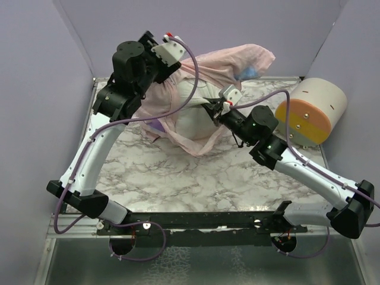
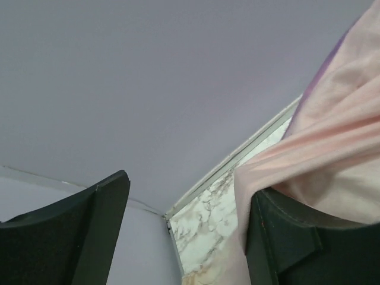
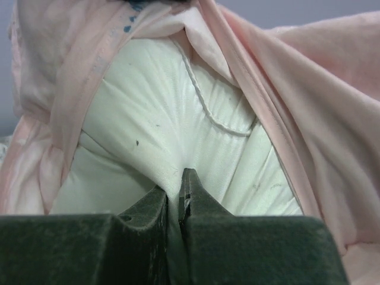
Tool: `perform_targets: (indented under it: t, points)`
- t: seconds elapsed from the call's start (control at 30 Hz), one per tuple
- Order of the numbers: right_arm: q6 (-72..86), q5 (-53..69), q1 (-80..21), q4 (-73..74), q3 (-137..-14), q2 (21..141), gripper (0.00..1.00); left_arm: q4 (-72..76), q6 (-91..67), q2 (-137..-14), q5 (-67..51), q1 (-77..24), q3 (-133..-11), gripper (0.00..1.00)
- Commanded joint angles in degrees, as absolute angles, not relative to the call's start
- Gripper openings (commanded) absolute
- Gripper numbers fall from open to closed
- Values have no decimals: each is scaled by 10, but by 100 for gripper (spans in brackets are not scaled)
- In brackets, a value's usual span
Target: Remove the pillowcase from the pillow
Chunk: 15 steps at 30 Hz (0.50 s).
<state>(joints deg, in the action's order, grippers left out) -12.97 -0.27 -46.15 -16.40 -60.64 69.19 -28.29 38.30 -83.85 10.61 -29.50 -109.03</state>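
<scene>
The white pillow [image 1: 191, 116] lies at the back of the table, half out of the pale pink, inside-out pillowcase [image 1: 237, 62]. My right gripper [image 1: 211, 108] is shut on a fold of the pillow [image 3: 160, 119], with the pillowcase [image 3: 309, 101] bunched around and behind it; the right gripper [image 3: 181, 181] pinches white cloth between its pads. My left gripper [image 1: 176, 70] is raised over the pillowcase's left side. In the left wrist view the left gripper [image 2: 190, 184] stands open, nothing between its jaws, and pink pillowcase [image 2: 338, 136] drapes over its right finger [image 2: 285, 237].
A cream-and-orange cylinder [image 1: 312, 110] stands at the right edge of the marble table [image 1: 178, 178]. Lilac walls [image 1: 41, 89] close in the left, back and right sides. The table's far left corner [image 2: 172, 217] shows between the left fingers.
</scene>
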Motion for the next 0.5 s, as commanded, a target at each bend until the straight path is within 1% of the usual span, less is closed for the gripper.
perform_targets:
  t: [0.0, 0.03, 0.07, 0.13, 0.2, 0.33, 0.47]
  points:
    - [-70, -16, -445, -84, -708, 698, 1, -335, 324, -835, 100, -249, -1176, 89]
    - [-61, -18, -445, -65, -742, 716, 1, -361, 297, -838, 61, -251, -1202, 98]
    - [-53, -23, -445, -44, -782, 734, 1, -382, 271, -841, 30, -252, -1229, 99]
    - [-37, -30, -445, -13, -852, 774, 1, -397, 225, -838, -18, -254, -1265, 99]
    - [-26, -27, -445, 19, -919, 814, 1, -393, 193, -822, -51, -255, -1269, 99]
    - [1, -3, -445, 91, -1050, 892, 1, -386, 146, -777, -99, -255, -1246, 99]
    - [9, -3, -455, 145, -1140, 956, 1, -378, 139, -745, -132, -256, -1207, 99]
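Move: The pillow hangs below and between the hands. Its middle is about 4 cm left of the right hand and 12 cm below it, already pinched there by a fold. The loose pillowcase bunches some 10 cm ahead of the right hand at about its height, its blue patch about 9 cm ahead and 11 cm to the right. From the left hand, whose half-open fingers still have cloth over one pad, the bunch's middle lies 16 cm right, 4 cm back and 10 cm lower. Back and up, about 10 cm each, the left hand draws away from the pillowcase, its fingers spreading from half to fully open so the cloth comes off the finger; it rolls left side down and swings a little clockwise. The right hand, still shut on the pillow fold, lifts it about 9 cm while carrying it some 5 cm forward and 5 cm left, in under the pillowcase. ##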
